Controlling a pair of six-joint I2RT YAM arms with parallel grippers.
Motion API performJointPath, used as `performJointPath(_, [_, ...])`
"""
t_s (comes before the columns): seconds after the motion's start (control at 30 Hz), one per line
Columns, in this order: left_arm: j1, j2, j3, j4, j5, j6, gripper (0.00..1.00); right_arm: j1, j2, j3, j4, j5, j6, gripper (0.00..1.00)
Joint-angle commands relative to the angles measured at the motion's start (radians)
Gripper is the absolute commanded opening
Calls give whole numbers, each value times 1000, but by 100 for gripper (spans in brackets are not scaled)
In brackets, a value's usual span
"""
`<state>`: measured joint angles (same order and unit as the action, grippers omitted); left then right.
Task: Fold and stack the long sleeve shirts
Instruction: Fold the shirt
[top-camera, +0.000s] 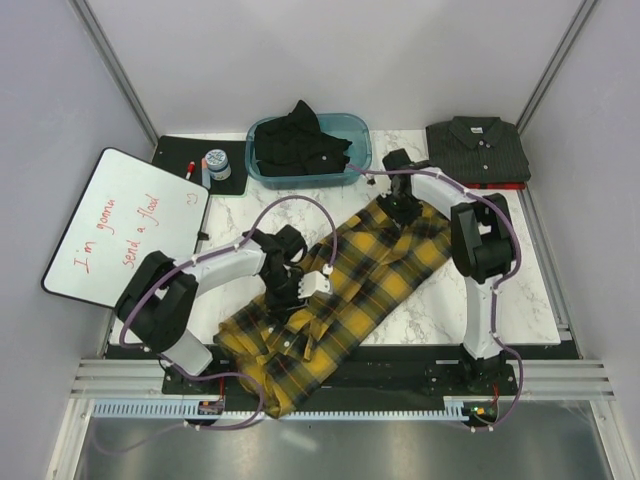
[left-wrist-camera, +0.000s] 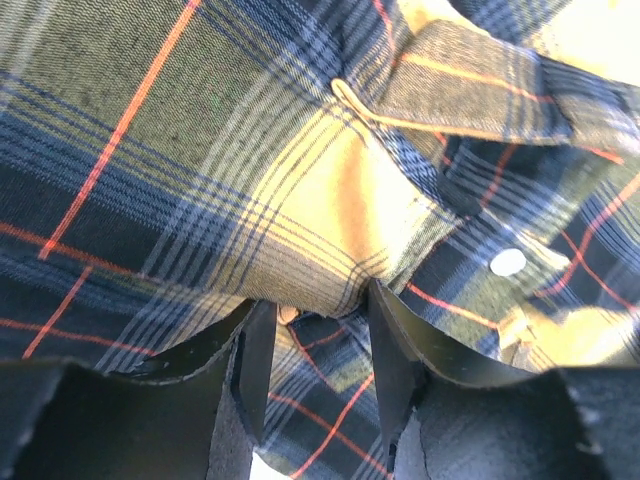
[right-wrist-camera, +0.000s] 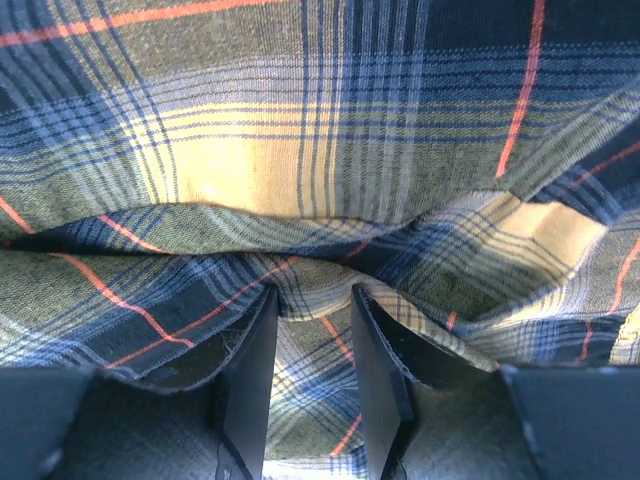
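Observation:
A yellow-and-black plaid shirt (top-camera: 370, 270) with thin red lines lies spread diagonally across the table, bunched at its near-left end. My left gripper (top-camera: 285, 285) presses into that bunched part. In the left wrist view its jaws (left-wrist-camera: 320, 300) are closed on a thick fold of the plaid near a pale button (left-wrist-camera: 508, 262). My right gripper (top-camera: 403, 212) is down on the shirt's far end. Its jaws (right-wrist-camera: 314, 292) stand apart with plaid cloth (right-wrist-camera: 300, 150) rumpled between and ahead of them. A dark charcoal shirt (top-camera: 478, 150) lies folded at the back right. A black shirt (top-camera: 300, 145) is heaped in a bin.
The blue bin (top-camera: 360, 125) stands at the back centre. A whiteboard (top-camera: 125, 225) with red writing leans at the left. Beside it, a black mat holds a marker (top-camera: 190, 168) and a small jar (top-camera: 216, 163). Bare marble table (top-camera: 500, 300) shows at the right.

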<state>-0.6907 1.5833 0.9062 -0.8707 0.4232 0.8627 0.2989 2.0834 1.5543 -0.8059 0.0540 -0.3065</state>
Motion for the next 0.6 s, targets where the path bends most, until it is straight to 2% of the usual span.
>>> performJointPath(0.0, [65, 17, 86, -71, 97, -56, 49, 51, 164, 185, 68, 41, -60, 42])
performJointPath(0.17, [79, 65, 109, -71, 120, -63, 49, 95, 289, 357, 59, 49, -131, 42])
performJointPath(0.3, [68, 147, 148, -65, 144, -94, 47, 98, 334, 421, 56, 61, -158, 43])
performJointPath(0.4, [31, 205, 184, -56, 158, -129, 46, 95, 323, 414, 77, 75, -178, 43])
performJointPath(0.57, [-96, 276, 237, -31, 202, -217, 43, 63, 273, 415, 80, 73, -201, 44])
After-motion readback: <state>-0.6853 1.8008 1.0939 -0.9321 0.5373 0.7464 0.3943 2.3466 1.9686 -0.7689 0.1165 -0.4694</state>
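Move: The plaid shirt lies as a slanting band under and between both hands, already gripped. Its middle is about 11 cm right of the left hand and 2 cm ahead; from the right hand it is some 22 cm back and 17 cm left. The blue bin's middle is roughly 18 cm ahead of the right hand and 22 cm left, with the dark folded shirt about 17 cm ahead and 19 cm right. The plaid shirt is dragged low over the table by both hands. The right keeps its pinch on the far fold and sweeps it about 10 cm forward and 6.5 cm left towards the bin's near right corner, quick then slowing, its fingertips swinging forward and the hand turning some 15 degrees counter-clockwise. The left, still gripping by the buttons, lifts slightly forward, then sinks and slides about 3.5 cm right, fingertips tilting back. ##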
